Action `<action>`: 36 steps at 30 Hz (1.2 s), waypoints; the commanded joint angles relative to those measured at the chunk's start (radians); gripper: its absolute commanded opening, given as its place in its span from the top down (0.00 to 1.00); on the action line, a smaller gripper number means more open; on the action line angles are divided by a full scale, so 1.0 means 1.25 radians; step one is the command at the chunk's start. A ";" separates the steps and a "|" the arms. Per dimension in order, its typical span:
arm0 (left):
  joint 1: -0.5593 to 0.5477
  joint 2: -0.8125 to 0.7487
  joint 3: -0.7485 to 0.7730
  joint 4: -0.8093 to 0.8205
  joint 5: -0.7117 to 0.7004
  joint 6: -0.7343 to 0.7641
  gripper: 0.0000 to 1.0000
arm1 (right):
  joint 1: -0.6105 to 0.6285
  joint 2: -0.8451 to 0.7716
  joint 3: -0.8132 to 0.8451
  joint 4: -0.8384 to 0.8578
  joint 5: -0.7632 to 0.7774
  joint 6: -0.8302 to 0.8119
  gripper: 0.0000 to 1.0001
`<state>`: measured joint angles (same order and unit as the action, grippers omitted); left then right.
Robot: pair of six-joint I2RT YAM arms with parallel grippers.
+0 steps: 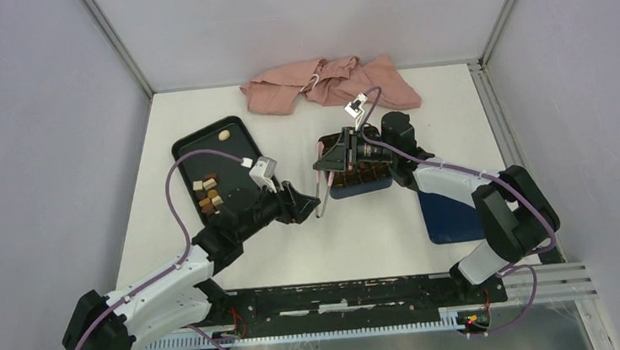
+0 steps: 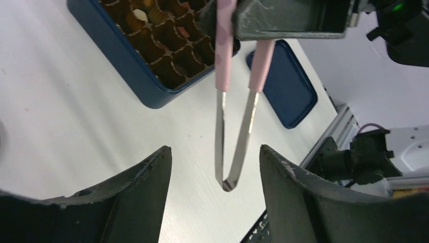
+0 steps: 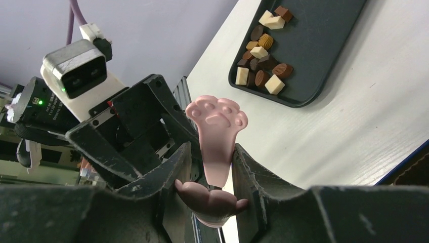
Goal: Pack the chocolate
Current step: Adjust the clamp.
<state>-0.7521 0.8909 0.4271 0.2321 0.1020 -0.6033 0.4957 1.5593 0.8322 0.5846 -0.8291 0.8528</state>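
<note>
The chocolate (image 1: 209, 194) (image 3: 263, 50) lies as several small dark, tan and cream pieces on a black tray (image 1: 203, 150) (image 3: 324, 45); one cream piece (image 1: 223, 135) sits apart at the tray's far end. My right gripper (image 1: 328, 163) (image 3: 212, 157) is shut on pink-handled metal tongs (image 1: 321, 187) (image 2: 238, 136) (image 3: 217, 131) beside the dark blue box (image 1: 358, 179) (image 2: 126, 55), whose brown grid holds a few pieces. My left gripper (image 1: 307, 205) (image 2: 215, 157) is open; the tongs' bent metal end hangs between its fingers without touching them.
The box's blue lid (image 1: 450, 218) (image 2: 283, 86) lies flat at the right near my right arm. A crumpled pink cloth (image 1: 328, 84) sits at the table's far edge. Grey walls close in the table on three sides.
</note>
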 commanded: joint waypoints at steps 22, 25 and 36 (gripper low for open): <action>-0.056 0.246 0.201 0.045 -0.161 0.023 0.70 | -0.005 -0.019 0.064 -0.075 0.010 -0.141 0.86; -0.061 0.259 0.220 0.024 -0.189 0.026 0.91 | -0.006 -0.021 0.066 -0.079 0.010 -0.145 0.86; -0.060 0.209 0.166 0.047 -0.268 0.004 0.98 | -0.005 -0.027 0.082 -0.078 -0.024 -0.156 0.46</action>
<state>-0.8330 1.2087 0.6571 0.2386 -0.1486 -0.5980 0.4900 1.5589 0.8787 0.4576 -0.8104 0.6842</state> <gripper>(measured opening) 0.053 0.407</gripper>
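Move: The clamp, the pair of pink-pawed tongs held in the right hand's fingers, has its middle about 5 cm ahead of the left hand, 3 cm to its right and roughly level, the bent end towards the base. The compartment box lies some 11 cm ahead, 12 cm right and 14 cm below the left hand; the black tray 12 cm ahead, 18 cm left and 16 cm below. From the right hand, the clamp's middle is 3 cm back and 1 cm below. The left hand reaches about 5 cm forward and 3–4 cm right at nearly constant height, alongside the clamp from its bent end towards the pink grips, and its wide fingers narrow on the way, then shut to pinch the left-hand arm where pink meets metal while the wrist turns some 10 degrees, mostly counter-clockwise. The right hand stays around the clamp, sinking and easing forward about 1 cm each with a slight tilt, its opening practically unchanged. ##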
